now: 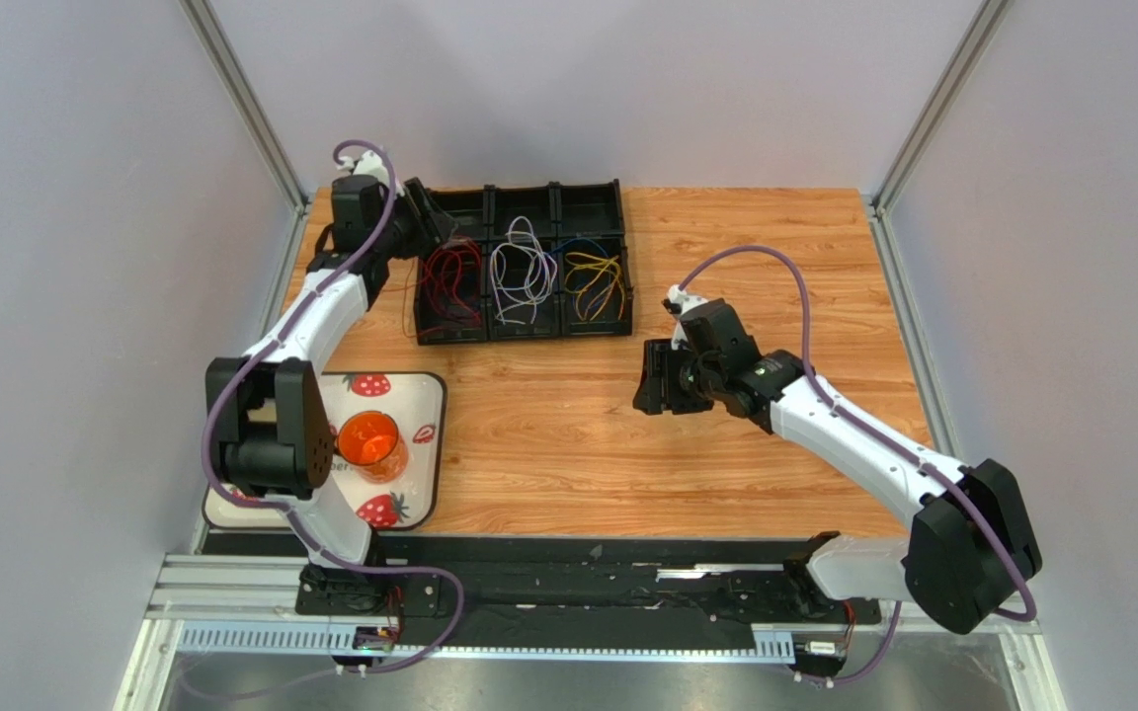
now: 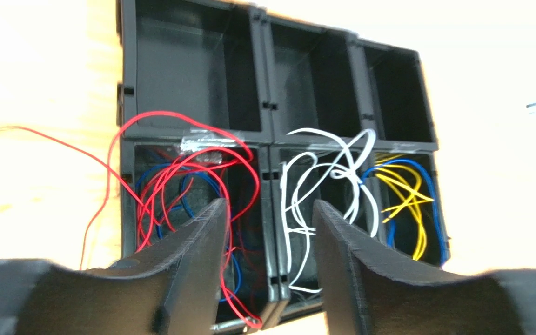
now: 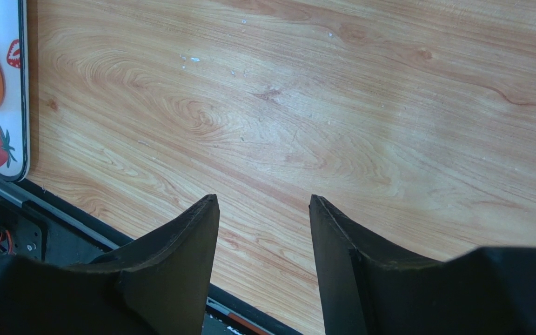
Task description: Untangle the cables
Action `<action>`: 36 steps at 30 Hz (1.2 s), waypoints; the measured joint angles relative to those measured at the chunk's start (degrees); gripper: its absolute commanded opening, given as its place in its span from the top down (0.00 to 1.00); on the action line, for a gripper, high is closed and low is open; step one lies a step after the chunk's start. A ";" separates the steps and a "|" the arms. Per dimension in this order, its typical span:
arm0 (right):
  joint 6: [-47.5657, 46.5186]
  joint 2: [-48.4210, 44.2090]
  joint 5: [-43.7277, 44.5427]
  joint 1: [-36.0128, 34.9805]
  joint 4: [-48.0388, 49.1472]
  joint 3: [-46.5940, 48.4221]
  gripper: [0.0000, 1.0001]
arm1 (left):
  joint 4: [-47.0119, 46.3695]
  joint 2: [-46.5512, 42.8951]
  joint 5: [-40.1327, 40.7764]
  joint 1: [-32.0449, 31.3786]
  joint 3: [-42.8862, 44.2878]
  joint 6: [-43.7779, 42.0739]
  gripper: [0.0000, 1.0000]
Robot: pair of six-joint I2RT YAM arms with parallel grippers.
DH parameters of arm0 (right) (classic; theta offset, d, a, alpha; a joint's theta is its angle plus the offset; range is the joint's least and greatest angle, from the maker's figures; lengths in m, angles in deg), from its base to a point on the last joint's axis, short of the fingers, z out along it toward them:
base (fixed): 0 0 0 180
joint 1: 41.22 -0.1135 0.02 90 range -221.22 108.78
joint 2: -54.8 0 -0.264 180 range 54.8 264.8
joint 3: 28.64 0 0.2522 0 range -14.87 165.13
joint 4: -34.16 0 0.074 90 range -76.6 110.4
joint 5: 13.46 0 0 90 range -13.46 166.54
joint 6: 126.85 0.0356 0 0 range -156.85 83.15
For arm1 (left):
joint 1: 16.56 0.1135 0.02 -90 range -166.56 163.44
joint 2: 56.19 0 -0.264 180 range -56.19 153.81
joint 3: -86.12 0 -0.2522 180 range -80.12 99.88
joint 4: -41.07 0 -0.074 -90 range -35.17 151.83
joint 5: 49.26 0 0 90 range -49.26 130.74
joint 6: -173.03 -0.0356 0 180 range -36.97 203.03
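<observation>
The cables lie in the front row of a black divided bin (image 1: 523, 336). Red cables (image 2: 173, 174) mixed with blue ones fill the left cell, and one red strand trails out over the left wall onto the wood. White cables (image 2: 327, 174) loop in the middle cell. Yellow cables (image 2: 403, 195) ringed by a blue one (image 2: 428, 188) sit in the right cell. My left gripper (image 2: 269, 209) hovers open over the left end of the bin, holding nothing. My right gripper (image 3: 264, 202) stands open over bare wood, mid-table (image 1: 649, 381).
The bin's back row of cells (image 2: 194, 77) looks empty. A strawberry-print mat (image 1: 412, 408) with an orange cup (image 1: 370, 442) lies at the table's front left. A black rail (image 1: 575, 585) runs along the near edge.
</observation>
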 measured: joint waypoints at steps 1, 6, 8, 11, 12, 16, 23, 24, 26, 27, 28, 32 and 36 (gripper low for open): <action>0.00 -0.31 0.09 -0.17 -0.22 0.04 0.45 | 0.35 -0.96 0.09 -0.02 0.00 -0.17 0.32; 0.22 -1.97 0.87 -1.03 -1.57 0.50 0.45 | 3.32 -7.34 1.79 -1.14 -0.02 -0.72 0.18; 0.37 -2.32 1.38 -1.31 -2.03 0.85 0.45 | 4.22 -10.03 2.36 -2.01 -0.20 -1.03 0.13; 0.44 -2.69 2.10 -1.68 -2.54 1.38 0.45 | 5.49 -15.28 4.39 -4.17 -2.08 -1.57 0.11; 0.44 -2.80 2.36 -1.70 -2.64 1.53 0.45 | 6.08 -16.65 4.83 -4.74 -2.64 -1.75 0.10; 0.44 -2.89 3.10 -1.88 -3.34 2.51 0.45 | 9.75 -23.12 6.60 -7.04 -5.03 -1.97 0.10; 0.39 -3.23 4.46 -2.05 -4.17 4.20 0.44 | 17.03 -36.83 7.93 -8.04 -11.30 -2.19 0.10; 0.39 -3.41 4.52 -2.08 -4.17 4.28 0.44 | 18.18 -38.77 7.78 -8.09 -12.02 -2.23 0.10; 0.37 -4.20 4.90 -2.16 -4.15 4.42 0.45 | 20.63 -42.29 7.06 -8.17 -12.98 -2.47 0.10; 0.35 -4.63 4.98 -2.21 -4.15 4.42 0.46 | 21.97 -43.89 6.58 -8.22 -13.49 -2.73 0.10; 0.35 -5.20 5.11 -2.32 -4.13 4.44 0.46 | 23.04 -45.16 6.16 -8.26 -13.94 -2.91 0.09; 0.31 -7.21 5.51 -2.75 -3.91 4.44 0.46 | 28.70 -52.22 4.94 -8.33 -18.53 -3.28 0.09; 0.44 -10.12 6.62 -3.54 -2.25 3.58 0.46 | 35.28 -59.56 3.26 -8.37 -25.05 -3.45 0.09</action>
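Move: The red cable I have just let go of lies in the organizer's front-left compartment, about 4 cm ahead of my left hand, 2 cm to its left and some 18 cm below. The white cable is 11 cm to the right of the red one and 1 cm farther out; the orange cup on the tray is roughly 26 cm back from this hand and 10 cm left. From my right hand, the red cable is about 28 cm ahead and 28 cm left, 10 cm lower. Empty, my left hand pulls back about 27 cm, away from the organizer towards my own side, ending near the tray's right edge. It climbs some 11 cm first, then sinks again by about 7, while the fingers spread from half to nearly wide open. My right hand rises about 7 cm over bare table, its fingers tipping up slightly and staying half open. ##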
